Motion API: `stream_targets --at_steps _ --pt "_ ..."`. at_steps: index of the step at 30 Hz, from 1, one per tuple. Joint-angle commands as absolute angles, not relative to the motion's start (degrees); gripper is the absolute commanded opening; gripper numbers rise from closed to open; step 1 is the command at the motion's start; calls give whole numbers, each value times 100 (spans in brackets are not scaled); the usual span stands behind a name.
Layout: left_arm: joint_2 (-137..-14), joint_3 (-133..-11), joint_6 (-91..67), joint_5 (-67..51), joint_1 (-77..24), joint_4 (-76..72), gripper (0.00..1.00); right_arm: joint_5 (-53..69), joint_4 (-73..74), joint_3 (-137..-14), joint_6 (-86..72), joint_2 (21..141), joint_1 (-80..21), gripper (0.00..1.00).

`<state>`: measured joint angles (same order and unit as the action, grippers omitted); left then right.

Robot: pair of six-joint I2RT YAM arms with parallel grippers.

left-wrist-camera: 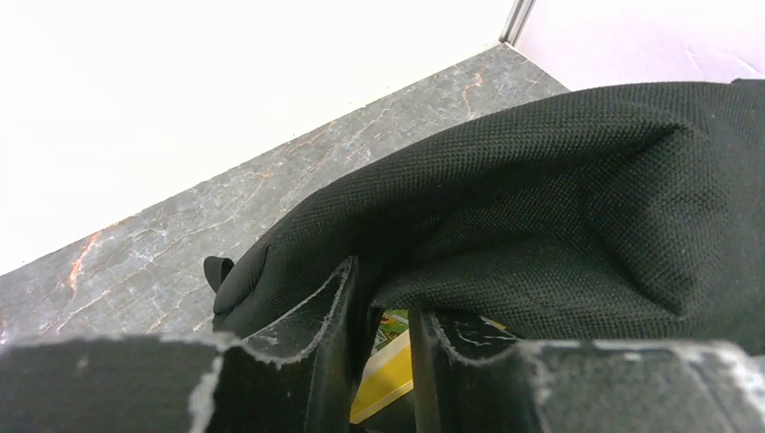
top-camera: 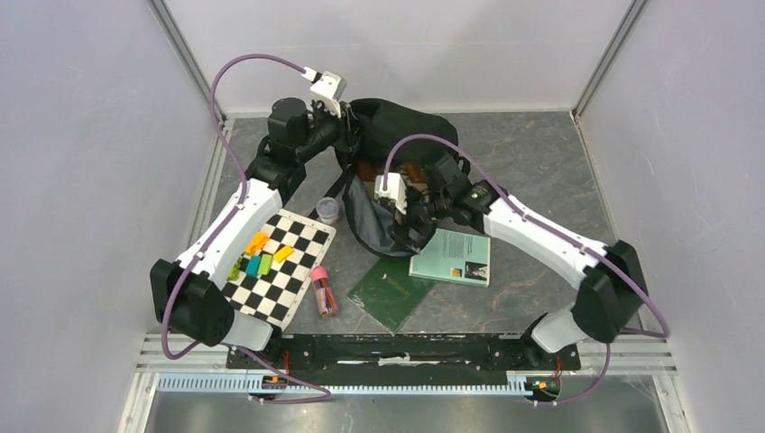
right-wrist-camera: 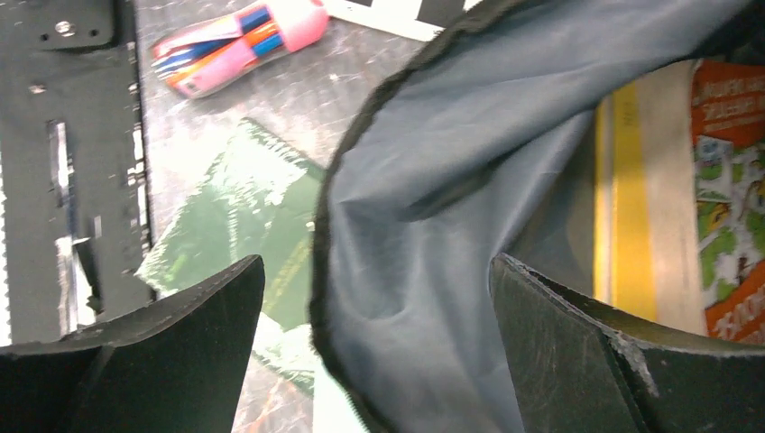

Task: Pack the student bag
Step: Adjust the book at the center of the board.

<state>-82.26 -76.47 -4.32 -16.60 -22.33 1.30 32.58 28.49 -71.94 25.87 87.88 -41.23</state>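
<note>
The student bag (top-camera: pixel 401 122), a black backpack, lies open at the back middle of the table, its grey lining (right-wrist-camera: pixel 451 180) facing forward. My left gripper (left-wrist-camera: pixel 386 293) is at the bag's left rim, with its narrow jaws closed on a fold of black fabric (left-wrist-camera: pixel 541 207). My right gripper (right-wrist-camera: pixel 379 271) stands open astride the front rim, one finger outside and one inside against the lining. Inside the bag lies a book with a yellow spine (right-wrist-camera: pixel 627 198) and an orange cover, which also shows between the left fingers.
A checkered board (top-camera: pixel 289 271) with several coloured blocks lies at the front left. Beside it are a small cup (top-camera: pixel 328 211) and a pink pencil case (top-camera: pixel 323 290). A dark green book (top-camera: pixel 392 290) and a pale teal book (top-camera: pixel 451 257) lie in front of the bag.
</note>
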Motion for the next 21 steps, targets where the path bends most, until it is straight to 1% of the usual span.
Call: stream_targets --at_steps 1,4,7,9,10,11,14,16,21 --pt "-8283 -7709 -478 -1593 -2255 -143 26 3722 2890 -6615 2073 7811 -4384 98" --pt "-8294 -7682 -606 -1645 -2255 -223 13 3925 2588 -6357 1711 7387 -4386 98" --pt "-8292 -7691 -749 -1564 -2248 -229 7 4238 2690 -6456 1464 7110 -4420 98" --pt "-8304 -7695 -820 -1484 -2250 -150 6 4255 2757 -6497 1353 6821 -4430 98" --pt "-8310 -7699 -826 -1436 -2248 -84 5 4061 2758 -6500 1303 6625 -4425 98" --pt "-8306 -7691 -834 -1345 -2250 -29 5 3780 2795 -6507 1222 6467 -4422 98" --pt "-8278 -7682 -962 -820 -2238 330 5 2370 3021 -6519 951 6108 -4202 98" --pt "-8240 -7652 -1057 -599 -2237 473 6 2180 3168 -6417 759 6032 -3705 98" --pt "-8184 -7533 -1168 -549 -2237 538 7 2032 3206 -5839 317 5866 -2472 98"
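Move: The left hand is already half shut around the bag's raised left rim, practically at its fingertips; the books in the bag lie about 5 cm back, 9 to its right and some 22 below. From the open right hand, the teal book lies roughly 5 cm back, 12 to the right and 17 down, the bag's right rim about 10 ahead, 11 right and 4 lower, and the green book 13 back, 1 left and 18 down. Backing away about 8 cm while rising, the open right hand leaves the space over the bag's front flap, then swings right and forward again, turning some 25 degrees clockwise, to end high near the teal book's far edge. The left fingers close the rest of the way, pinch the bag's left rim, and ease it slightly left, forward and down. ##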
